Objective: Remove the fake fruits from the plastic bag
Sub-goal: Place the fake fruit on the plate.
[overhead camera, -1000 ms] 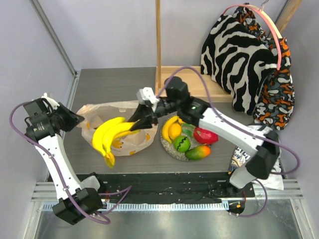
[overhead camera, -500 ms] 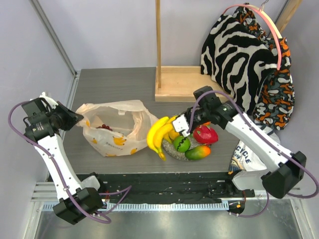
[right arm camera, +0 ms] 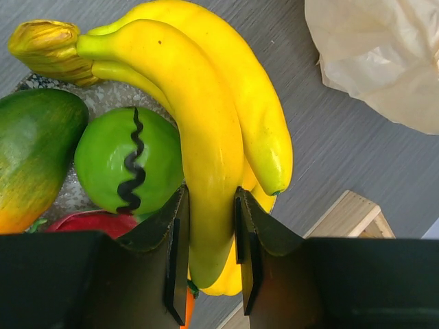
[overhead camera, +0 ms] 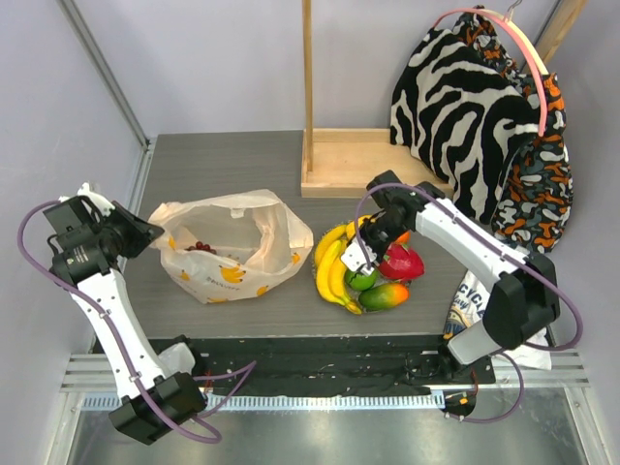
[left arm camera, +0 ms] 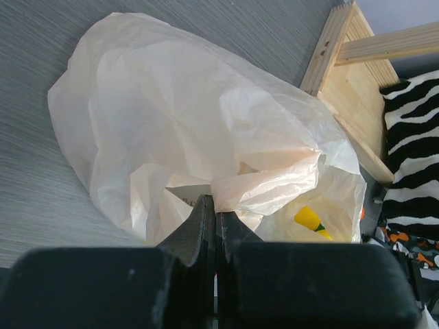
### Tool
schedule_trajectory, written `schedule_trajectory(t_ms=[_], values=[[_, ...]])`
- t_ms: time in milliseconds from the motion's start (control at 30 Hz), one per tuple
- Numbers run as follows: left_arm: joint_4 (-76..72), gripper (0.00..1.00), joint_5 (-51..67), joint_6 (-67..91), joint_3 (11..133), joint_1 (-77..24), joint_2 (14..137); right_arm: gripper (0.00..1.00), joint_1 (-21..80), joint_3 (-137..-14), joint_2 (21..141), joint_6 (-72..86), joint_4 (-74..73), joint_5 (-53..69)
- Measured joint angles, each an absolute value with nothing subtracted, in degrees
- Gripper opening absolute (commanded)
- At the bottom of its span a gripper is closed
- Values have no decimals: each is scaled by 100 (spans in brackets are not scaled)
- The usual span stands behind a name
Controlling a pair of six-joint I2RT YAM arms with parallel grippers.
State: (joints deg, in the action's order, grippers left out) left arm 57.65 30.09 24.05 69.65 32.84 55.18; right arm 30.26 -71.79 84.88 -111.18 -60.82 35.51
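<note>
The plastic bag [overhead camera: 232, 247] lies crumpled at the left, mouth up, with the dark red grape bunch [overhead camera: 201, 247] inside. My left gripper [overhead camera: 147, 233] is shut on a fold of the bag's left edge; in the left wrist view the closed jaws pinch the bag [left arm camera: 206, 116]. My right gripper [overhead camera: 359, 254] is shut on the yellow bananas [overhead camera: 334, 269], held at the left rim of the speckled plate [overhead camera: 327, 287]. In the right wrist view the fingers clamp one banana [right arm camera: 206, 157] beside the green watermelon [right arm camera: 127, 161].
The plate also holds a red fruit [overhead camera: 402, 262], a green-red mango [overhead camera: 385, 295] and an orange partly hidden under the arm. A wooden stand base [overhead camera: 354, 160] sits behind. A zebra-print cloth [overhead camera: 475, 107] hangs at the right.
My right gripper carried the bananas from the bag's mouth rightward to the plate and lowered them. The bag slumped back. The left gripper kept its hold.
</note>
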Motion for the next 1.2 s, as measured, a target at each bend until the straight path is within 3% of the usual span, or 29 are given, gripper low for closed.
schedule_trajectory(t_ms=[200, 233, 400, 533, 567, 867, 967, 1000, 1200], values=[[5774, 0, 3009, 2403, 6914, 3326, 5389, 3, 2993, -7505, 8991, -11266, -6171, 3503], [5780, 0, 3006, 2403, 6906, 3330, 5374, 9, 2993, -7537, 9043, -11273, -6180, 3496], [5806, 0, 3009, 2403, 6855, 3352, 5354, 16, 2980, -7566, 9179, -11292, -6106, 3413], [5808, 0, 3009, 2403, 6842, 3352, 5356, 29, 2961, -7474, 9194, -11295, -5931, 3312], [5808, 0, 3009, 2403, 6842, 3352, 5356, 39, 2947, -7448, 9194, -11295, -5889, 3308], [5804, 0, 3068, 2408, 6799, 3352, 5365, 57, 2816, -7035, 9188, -11371, -5557, 3098], [5802, 0, 3089, 2408, 6779, 3352, 5365, 80, 2764, -6971, 9137, -11380, -5540, 3052], [5800, 0, 3094, 2408, 6766, 3352, 5365, 100, 2753, -6956, 9111, -11367, -5551, 3033], [5802, 0, 3114, 2418, 6692, 3352, 5365, 100, 2604, -6963, 8962, -11397, -5535, 3048]])
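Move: The right hand holds the banana bunch by its tips above the far part of the plate, whose middle lies about 5 cm back, 2 cm to the right and 12 cm below. The watermelon sits roughly 7 cm back and 2 right; the mango some 10 back and 6 right; the dragon fruit about 3 back and 9 right, all roughly 9 cm lower. From the left hand, the plate is about 42 cm right, 4 back and 24 below. The right hand eases the held banana bunch down about 4.5 cm while carrying it some 3 cm forward over the fruit on the plate, tips still between the fingers and the stem end pointing back past the watermelon. Near the bottom the fingers start to part, then spread wide and let go of the tips as the hand drifts about 2 cm right and rises just under 1 cm, its tilt barely changing. ##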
